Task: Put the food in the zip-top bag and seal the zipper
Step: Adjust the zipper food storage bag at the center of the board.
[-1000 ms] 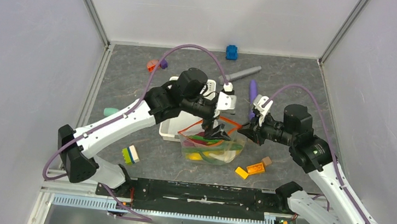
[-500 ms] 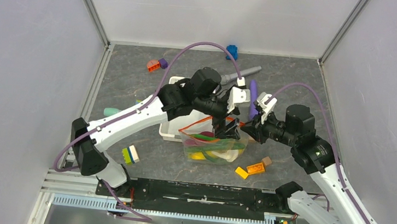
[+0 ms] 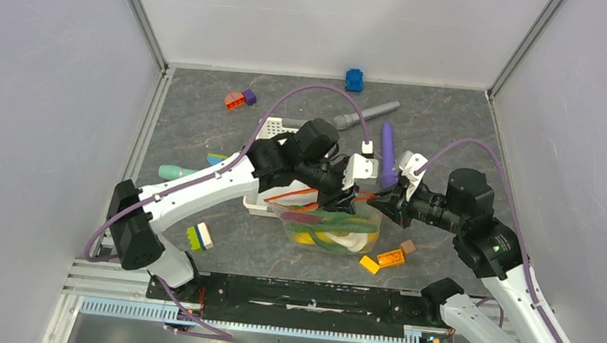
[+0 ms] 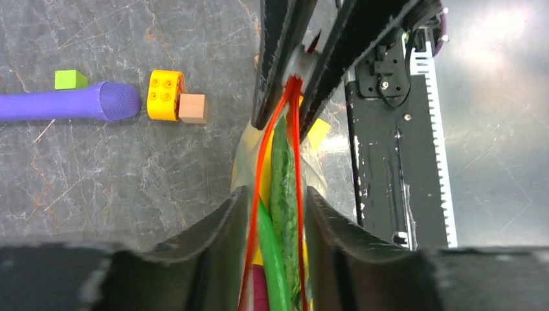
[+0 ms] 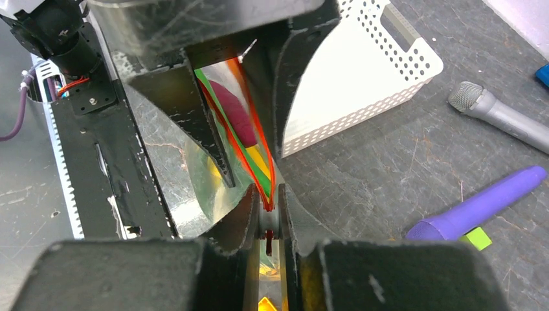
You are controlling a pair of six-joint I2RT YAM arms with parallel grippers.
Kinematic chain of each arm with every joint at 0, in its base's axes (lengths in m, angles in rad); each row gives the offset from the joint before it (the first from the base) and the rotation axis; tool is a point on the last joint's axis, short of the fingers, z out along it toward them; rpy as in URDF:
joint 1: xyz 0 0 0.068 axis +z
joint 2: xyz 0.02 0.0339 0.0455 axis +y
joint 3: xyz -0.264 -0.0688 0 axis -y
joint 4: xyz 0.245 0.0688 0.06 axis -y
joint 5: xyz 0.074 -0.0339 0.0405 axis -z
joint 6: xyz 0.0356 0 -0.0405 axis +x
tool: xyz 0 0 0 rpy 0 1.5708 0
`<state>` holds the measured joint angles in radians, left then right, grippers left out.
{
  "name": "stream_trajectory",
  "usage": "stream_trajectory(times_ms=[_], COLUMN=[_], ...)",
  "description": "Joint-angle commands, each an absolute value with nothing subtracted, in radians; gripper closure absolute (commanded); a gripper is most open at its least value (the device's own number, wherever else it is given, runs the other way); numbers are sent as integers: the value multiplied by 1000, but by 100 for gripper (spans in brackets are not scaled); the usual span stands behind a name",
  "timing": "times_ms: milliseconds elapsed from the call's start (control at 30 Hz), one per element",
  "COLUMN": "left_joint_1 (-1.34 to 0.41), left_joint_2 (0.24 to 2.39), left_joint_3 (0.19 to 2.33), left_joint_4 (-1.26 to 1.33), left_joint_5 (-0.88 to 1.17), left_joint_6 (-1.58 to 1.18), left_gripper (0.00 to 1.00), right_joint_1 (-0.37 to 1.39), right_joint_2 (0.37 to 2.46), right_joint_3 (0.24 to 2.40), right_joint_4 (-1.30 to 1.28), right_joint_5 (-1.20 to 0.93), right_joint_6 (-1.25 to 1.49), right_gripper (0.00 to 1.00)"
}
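The clear zip-top bag (image 3: 332, 233) lies in front of the arms with the food inside: a dark-green cucumber (image 4: 283, 175), a purple-red sweet potato (image 5: 234, 110), yellow pieces (image 3: 300, 238) and a whitish piece (image 3: 352, 242). Its orange-red zipper (image 4: 259, 162) runs as two strips that stand apart. My left gripper (image 4: 277, 194) straddles the bag's mouth, jaws half closed with both strips and the cucumber between them. My right gripper (image 5: 267, 191) is shut on the zipper's right end. In the top view the left gripper (image 3: 346, 201) and right gripper (image 3: 378, 204) sit close together.
A white slotted basket (image 3: 275, 131) stands just behind the bag. A long purple cylinder (image 3: 386, 146) and a grey microphone (image 3: 368, 115) lie behind. Orange and yellow blocks (image 3: 388, 258) sit right of the bag, near the black front rail (image 3: 297, 293).
My left arm came down over the bag's mouth, and its jaws narrowed from wide open. The right gripper kept its hold and shifted slightly right.
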<state>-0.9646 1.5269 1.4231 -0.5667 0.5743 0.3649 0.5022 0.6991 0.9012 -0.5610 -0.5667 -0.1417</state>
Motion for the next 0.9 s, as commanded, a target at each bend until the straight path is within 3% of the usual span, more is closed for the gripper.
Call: stream_trajectory(times_ms=[0, 100, 233, 367, 500, 867], left_joint_1=[-969, -969, -969, -969, -968, -967], left_joint_2=[1461, 1416, 1353, 1272, 1166, 1045], left_joint_3=[1381, 1322, 1241, 1142, 1032, 940], left_joint_4=[-528, -472, -393, -295, -210, -198], left_joint_5=[558, 558, 540, 520, 497, 501], left_joint_6=[388, 378, 354, 307, 305, 342], left_gripper=[61, 77, 98, 98, 98, 98], right_joint_1=[505, 504, 505, 504, 505, 504], right_joint_2=[696, 706, 715, 715, 674, 679], right_joint_3=[891, 877, 843, 790, 703, 641], right_joint_4=[-519, -531, -509, -434, -316, -142], right_joint_5=[-558, -523, -554, -671, -794, -933], right_joint_6=[-170, -204, -234, -263, -290, -257], right_gripper=[100, 100, 88, 61, 47, 46])
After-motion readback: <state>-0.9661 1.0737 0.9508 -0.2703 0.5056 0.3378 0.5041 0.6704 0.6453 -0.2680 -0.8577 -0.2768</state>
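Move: The zipper stretch to be pinched runs between the half-open left fingers, about 2 cm left, 1 cm back and 1 cm below. The slider, some 6 cm right of the left hand, 1 cm ahead and 2 cm above, is already between the closed right fingers. From the left hand, the white basket stands roughly 15 cm ahead, 16 cm left and 19 cm down; the yellow block lies 9 cm back, 8 cm right and 22 cm below. Shut the left gripper on the bag's zipper while easing left and slightly down, then keep the pinch and draw it about 6 cm left and 3 cm back in all, rising a little at the end as the fingers tip up toward level. Dip the right gripper, open it about halfway to let go of the slider, and carry it on down, left and back, turning some 20 degrees counter-clockwise around the zipper end; finish with a small rise. ##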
